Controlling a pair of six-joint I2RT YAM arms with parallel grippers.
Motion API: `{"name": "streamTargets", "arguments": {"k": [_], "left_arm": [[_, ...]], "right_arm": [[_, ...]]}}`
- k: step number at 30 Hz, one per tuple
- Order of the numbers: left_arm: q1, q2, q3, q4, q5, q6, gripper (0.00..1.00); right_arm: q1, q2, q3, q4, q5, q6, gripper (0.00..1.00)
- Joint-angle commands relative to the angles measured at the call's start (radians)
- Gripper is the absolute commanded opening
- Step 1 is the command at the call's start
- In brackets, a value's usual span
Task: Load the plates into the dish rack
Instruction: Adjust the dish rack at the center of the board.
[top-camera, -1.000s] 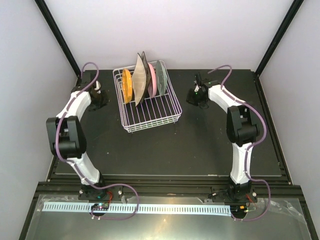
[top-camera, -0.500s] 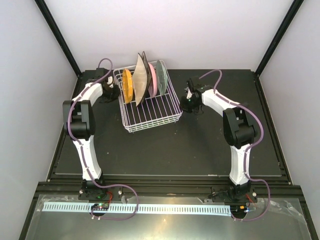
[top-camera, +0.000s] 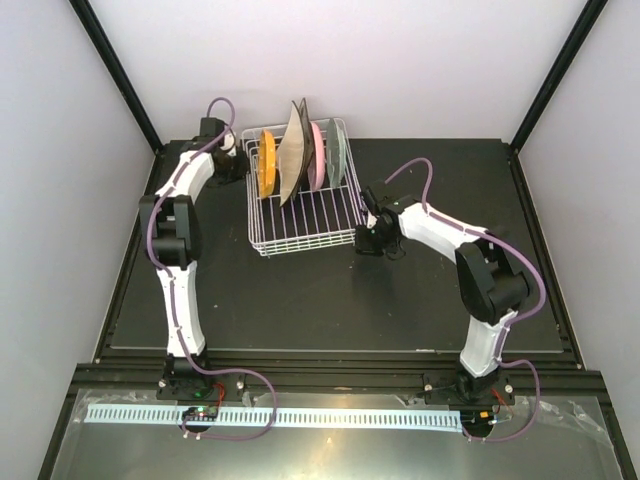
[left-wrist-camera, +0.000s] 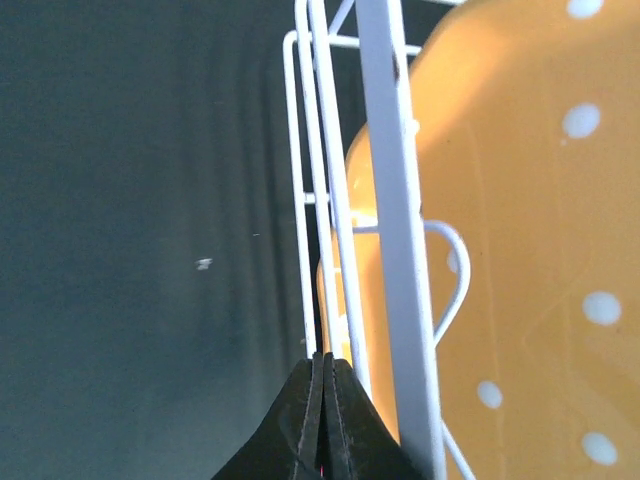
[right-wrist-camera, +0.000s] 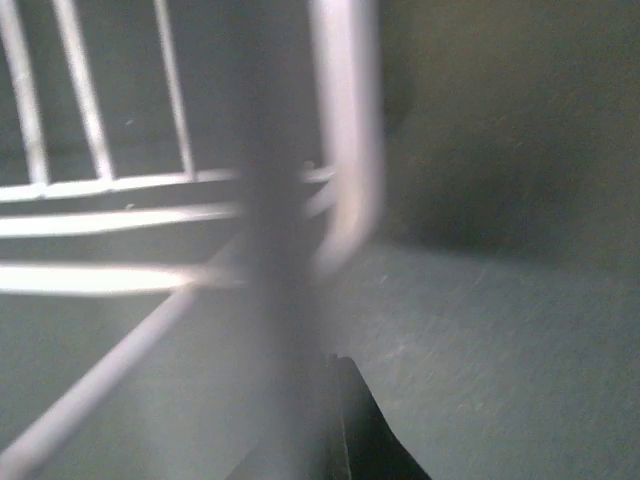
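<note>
The white wire dish rack (top-camera: 308, 218) stands at the table's back middle. Several plates stand on edge between its tines: a small orange plate (top-camera: 267, 168), a tall square one (top-camera: 293, 150), a pink one (top-camera: 317, 156) and a pale green one (top-camera: 338, 152). My left gripper (top-camera: 243, 160) is shut, with its tips (left-wrist-camera: 322, 362) against the rack's left wire wall (left-wrist-camera: 388, 180), just outside the white-dotted orange plate (left-wrist-camera: 530, 250). My right gripper (top-camera: 360, 243) is also shut and sits at the rack's front right corner. There its tips (right-wrist-camera: 336, 368) lie low behind a blurred rack wire (right-wrist-camera: 345, 120).
Dark matting (top-camera: 330, 300) covers the table between the rack and the arm bases. Black frame posts (top-camera: 120, 75) rise at the back corners, beside pale walls. A metal rail (top-camera: 300, 415) runs along the near edge.
The rack has shifted right and back and now sits straighter. My left gripper swung in to its left rear side, and my right gripper came forward to its front right corner.
</note>
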Motion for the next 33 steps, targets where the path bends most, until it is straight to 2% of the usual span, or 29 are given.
{"name": "streamTargets", "arguments": {"k": [1,5,9,14,16,17,19,20,21,22,23,24,29,31,33], "left_arm": [[-0.154,0.059,0.074,0.032,0.197,-0.027,0.03],[-0.162,0.061,0.078,0.023,0.176,-0.055,0.04],[-0.126,-0.032,0.019,0.002,0.077,-0.051,0.04],[-0.047,-0.305,-0.218,0.082,0.035,-0.041,0.05],[-0.016,-0.466,-0.335,0.107,0.035,-0.037,0.13],[-0.005,-0.540,-0.377,0.112,0.035,-0.032,0.18],[0.005,-0.680,-0.439,0.111,0.027,-0.016,0.36],[0.006,-0.751,-0.465,0.110,0.020,-0.008,0.45],[0.007,-0.817,-0.490,0.118,0.015,-0.001,0.56],[0.008,-0.886,-0.519,0.145,0.007,0.006,0.72],[0.008,-0.949,-0.547,0.183,-0.005,0.023,0.94],[0.009,-1.007,-0.552,0.195,-0.031,0.041,0.98],[0.029,-1.095,-0.431,0.074,-0.185,0.078,0.99],[0.040,-1.122,-0.454,0.060,-0.180,0.061,0.99],[0.041,-1.183,-0.541,0.079,-0.211,0.043,0.99]], "right_arm": [[0.023,-0.077,-0.051,0.047,-0.021,0.019,0.01],[0.023,-0.116,-0.101,0.054,-0.014,0.033,0.01],[0.021,-0.231,-0.194,0.073,0.013,0.043,0.01],[0.001,-0.435,-0.270,0.051,0.103,0.050,0.01],[-0.013,-0.518,-0.265,0.024,0.149,0.037,0.05],[-0.017,-0.555,-0.255,0.010,0.182,0.024,0.12],[-0.020,-0.613,-0.225,-0.003,0.249,-0.016,0.36],[-0.019,-0.633,-0.205,-0.015,0.290,-0.030,0.44],[-0.019,-0.647,-0.179,-0.033,0.347,-0.040,0.61],[-0.018,-0.660,-0.158,-0.052,0.407,-0.049,0.87],[-0.018,-0.671,-0.137,-0.074,0.480,-0.055,0.99],[-0.017,-0.680,-0.112,-0.103,0.551,-0.067,1.00],[-0.017,-0.695,-0.042,-0.266,0.885,-0.093,1.00],[-0.018,-0.688,-0.016,-0.333,0.954,-0.094,1.00],[-0.018,-0.689,0.005,-0.371,0.961,-0.100,1.00]]}}
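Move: Just outside the dish rack's left side, the shut left fingers have the rack's middle about 17 cm to the right and 5 cm back, slightly lower; in the rack, the yellow plate stands some 7 cm to the right and the cream board 13 cm, both about 2 cm farther out. From the right hand, at the near right corner, the rack's middle lies roughly 17 cm ahead and 12 cm left, with the green plate 24 cm ahead and 6 cm left. Pushing the rack's left side to the right with its shut fingers, the left hand travels about 7 cm, then comes free, lifting and drawing back well clear. Meanwhile the right hand eases back about 5 cm from the near right corner, then climbs some 20 cm and swings right. Both open wide and tip their fingers up, the left by about 50 degrees. ##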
